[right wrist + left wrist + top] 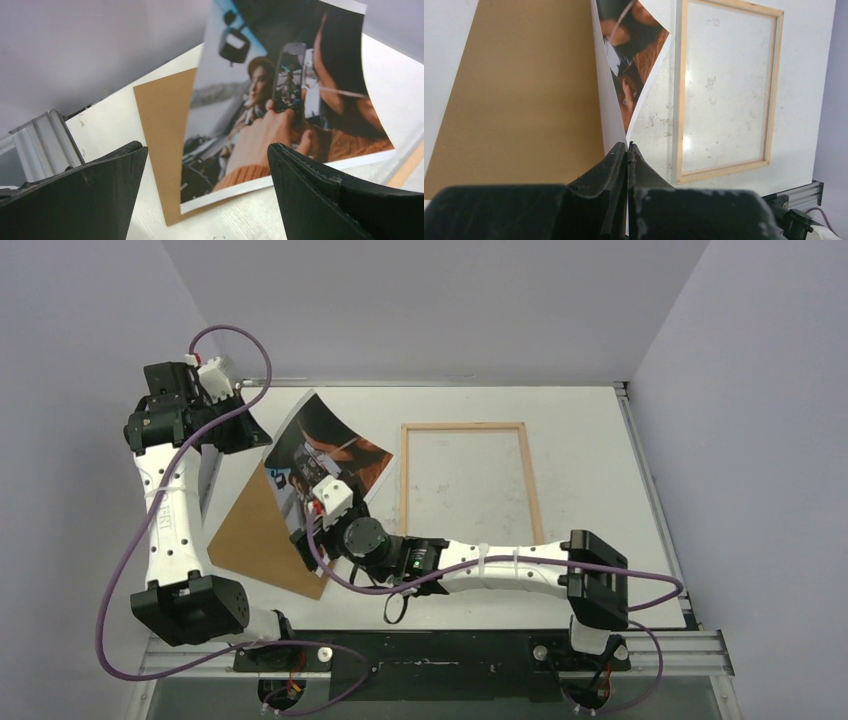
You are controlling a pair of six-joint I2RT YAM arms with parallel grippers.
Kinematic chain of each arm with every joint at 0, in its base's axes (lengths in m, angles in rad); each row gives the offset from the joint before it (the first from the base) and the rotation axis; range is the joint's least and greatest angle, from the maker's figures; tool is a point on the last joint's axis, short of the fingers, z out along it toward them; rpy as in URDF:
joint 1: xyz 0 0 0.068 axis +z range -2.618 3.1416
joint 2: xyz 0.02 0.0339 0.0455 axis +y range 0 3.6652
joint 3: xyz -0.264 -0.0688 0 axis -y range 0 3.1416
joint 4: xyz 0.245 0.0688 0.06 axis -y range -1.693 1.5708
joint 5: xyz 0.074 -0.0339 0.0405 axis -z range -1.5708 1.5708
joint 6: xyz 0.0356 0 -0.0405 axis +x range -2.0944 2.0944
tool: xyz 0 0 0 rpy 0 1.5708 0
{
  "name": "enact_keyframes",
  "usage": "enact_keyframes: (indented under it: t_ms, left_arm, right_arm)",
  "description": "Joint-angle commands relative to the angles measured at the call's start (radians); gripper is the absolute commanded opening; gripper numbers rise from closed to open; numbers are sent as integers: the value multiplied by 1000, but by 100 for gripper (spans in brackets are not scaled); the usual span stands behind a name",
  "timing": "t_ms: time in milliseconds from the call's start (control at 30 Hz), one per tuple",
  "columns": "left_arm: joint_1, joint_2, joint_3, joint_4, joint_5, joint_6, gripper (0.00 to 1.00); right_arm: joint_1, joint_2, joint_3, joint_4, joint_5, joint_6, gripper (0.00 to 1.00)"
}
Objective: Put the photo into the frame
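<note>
The photo is lifted off the table and curled, its printed side facing the right arm. My left gripper is shut on its left edge; in the left wrist view the jaws meet on the sheet, and the photo rises edge-on from them. My right gripper stands open just in front of the photo's lower edge, touching nothing. From the right wrist, the photo hangs beyond the spread fingers. The light wood frame lies flat on the table to the photo's right, with nothing inside it.
A brown fibreboard backing panel lies flat under and left of the photo, also seen as the panel from the left wrist. The frame's near slat sits just right of the held sheet. A metal rail runs along the table's front edge.
</note>
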Motion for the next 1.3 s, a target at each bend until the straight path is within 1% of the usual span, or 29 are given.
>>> enact_keyframes:
  t_ms: [0,233,400,500,567,600,667,833,867,900,933,967,1000,1033,1067,1100,1167,1200,1267]
  left_arm:
    - [0,-51,-20,91,-11,-95,0]
    - [0,-80,-48,103,8,-142,0]
    - [1,-88,-36,92,14,-151,0]
    - [2,-91,-27,85,14,-152,0]
    - [2,-89,-20,77,16,-152,0]
    - [1,-89,-18,75,17,-152,0]
    - [3,-89,-11,73,18,-154,0]
    - [8,-86,16,67,28,-168,0]
    - [9,-86,23,67,28,-172,0]
    - [12,-87,32,69,30,-175,0]
    - [14,-87,42,68,31,-179,0]
    - [17,-84,55,66,30,-182,0]
    - [20,-81,70,60,28,-185,2]
    - [28,-77,86,57,27,-188,11]
    - [38,-73,103,58,24,-192,23]
    - [47,-69,120,57,23,-196,37]
    - [74,-56,161,53,19,-200,59]
    - [89,-48,182,53,25,-200,67]
    - [130,-29,222,51,41,-198,72]
  right_arm:
    - [47,68,121,8,100,-58,96]
    - [65,218,299,-87,208,-93,98]
    - [67,328,419,-138,361,-156,92]
    - [67,368,450,-136,430,-202,88]
    - [68,376,452,-122,452,-221,78]
    - [67,376,456,-122,456,-229,68]
    - [66,374,474,-144,465,-235,54]
    - [66,305,417,-109,492,-245,31]
    - [66,285,402,-94,498,-243,22]
    - [66,267,387,-79,510,-243,17]
    - [66,251,375,-68,523,-241,8]
    - [66,235,367,-60,534,-241,6]
    - [66,219,361,-53,536,-246,5]
    - [65,204,357,-47,535,-256,5]
    - [65,187,356,-41,535,-270,5]
    - [64,172,355,-39,540,-281,5]
    - [56,136,357,-46,552,-289,5]
    - [45,114,355,-58,550,-278,5]
    - [3,52,346,-96,531,-226,5]
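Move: The left gripper still holds the raised photo by its left edge. From the right gripper, standing open, the photo's near part is close: about 4 cm ahead, 4 cm left and 5 cm below. Counted from the left gripper, that part lies roughly 12 cm back, 10 cm right and 9 cm lower. The cardboard's middle is some 11 cm ahead of the right gripper, 7 cm left and 20 cm below; the frame's middle is about 13 cm ahead, 29 cm right and equally low. Hold the photo up with the left gripper while you slide the open right gripper about 5 cm left, then forward and down some 5 cm, turning clockwise, and close it on the photo's near part. Once it pinches, raise it about 8 cm, easing back to the right, and open the left fingers while that hand climbs some 6 cm to let go. ##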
